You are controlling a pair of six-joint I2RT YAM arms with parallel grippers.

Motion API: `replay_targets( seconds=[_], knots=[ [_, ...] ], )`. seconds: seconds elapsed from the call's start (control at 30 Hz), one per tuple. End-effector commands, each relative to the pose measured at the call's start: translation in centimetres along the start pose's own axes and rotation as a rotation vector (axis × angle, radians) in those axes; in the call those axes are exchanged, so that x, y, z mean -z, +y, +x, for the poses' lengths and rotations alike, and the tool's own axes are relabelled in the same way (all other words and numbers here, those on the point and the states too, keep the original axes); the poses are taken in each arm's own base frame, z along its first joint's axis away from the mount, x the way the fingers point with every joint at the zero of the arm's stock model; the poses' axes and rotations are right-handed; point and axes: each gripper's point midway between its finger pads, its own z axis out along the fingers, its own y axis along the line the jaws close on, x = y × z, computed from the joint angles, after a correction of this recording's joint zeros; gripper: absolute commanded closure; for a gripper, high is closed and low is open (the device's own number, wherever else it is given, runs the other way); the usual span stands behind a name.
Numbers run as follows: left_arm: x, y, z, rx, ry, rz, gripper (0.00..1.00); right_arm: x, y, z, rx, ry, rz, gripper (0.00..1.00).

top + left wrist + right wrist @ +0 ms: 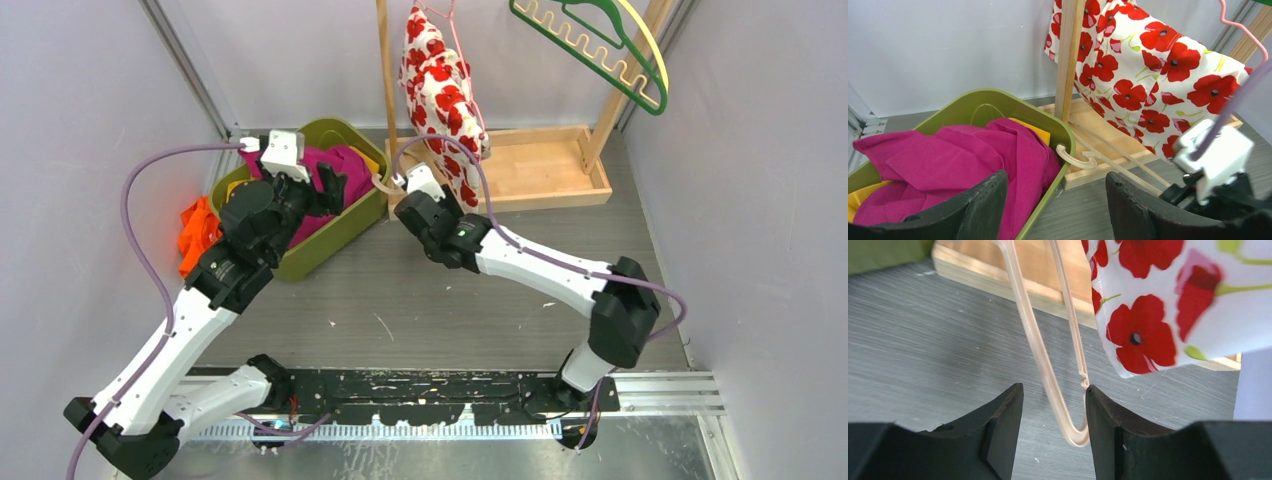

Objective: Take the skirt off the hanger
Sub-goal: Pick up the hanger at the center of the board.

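Observation:
A bare beige hanger (1035, 340) reaches in the air from my right gripper to the bin's rim, its hook (1083, 161) resting by the rim. My right gripper (1054, 388) is open around the hanger's looped end; the right finger touches the thin bar and the left finger stands apart. A magenta cloth (948, 155), likely the skirt, lies crumpled in the olive bin (340, 240). My left gripper (1055, 175) hangs open over the bin's right edge, holding nothing. A white poppy-print garment (440, 90) hangs from a pink hanger (1235, 22) on the rack.
The wooden rack base (540, 165) and its uprights stand at the back. A green hanger (600, 50) hangs at the top right. An orange cloth (198, 230) lies left of the bin against the wall. Yellow fabric (1035, 131) shows under the magenta cloth.

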Motion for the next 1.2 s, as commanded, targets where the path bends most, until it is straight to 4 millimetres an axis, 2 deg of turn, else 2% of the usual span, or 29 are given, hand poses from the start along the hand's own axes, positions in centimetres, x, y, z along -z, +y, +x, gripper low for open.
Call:
replay_targets(
  seconds=[0.0,0.2,0.33,0.53,0.9,1.17],
  knots=[
    [-0.4,-0.3,-1.5,0.038,-0.065,0.002,0.29,3.9,-1.0,-3.4,-0.071,-0.083,-0.045,0.46],
    [-0.8,-0.6,-1.0,0.045,-0.052,0.014,0.29,3.6,0.0,-2.9,-0.055,-0.071,-0.075,0.46],
    [-0.6,-0.4,-1.2,0.041,-0.054,0.007,0.29,2.3,1.2,-2.3,-0.024,-0.051,-0.077,0.45],
    [-0.1,0.0,-1.5,0.029,-0.063,-0.009,0.29,0.0,1.8,-1.2,0.02,-0.012,-0.056,0.43],
    [-0.9,-0.1,-1.0,0.006,-0.049,-0.01,0.29,-4.5,-0.1,-0.5,-0.011,0.023,-0.025,0.44],
    [-1.5,-0.2,-0.4,0.0,-0.035,-0.014,0.28,-6.0,1.3,0.8,-0.006,0.056,-0.079,0.49]
  ],
)
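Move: The beige hanger lies aslant below the right hand: its middle is about 12 cm ahead, 8 cm left and 5 cm down, its near end just under the open fingertips. The floral skirt's lower corner hangs some 6 cm ahead and 4 cm right, level with this hand; the green bin is roughly 26 cm left, 8 cm ahead and 8 cm below. From the left hand, the hanger is about 15 cm ahead, 14 cm right and 24 cm below. The right hand first lifts about 4 cm, easing back and a little left, then turns down and sinks some 7 cm towards the near end of the hanger. It next reaches about 5 cm forward with a slight swing right and a last small dip, in along the hanger's slanting near bar beside the skirt, fingers still about half open on either side of that bar in its own view and not yet closing. ##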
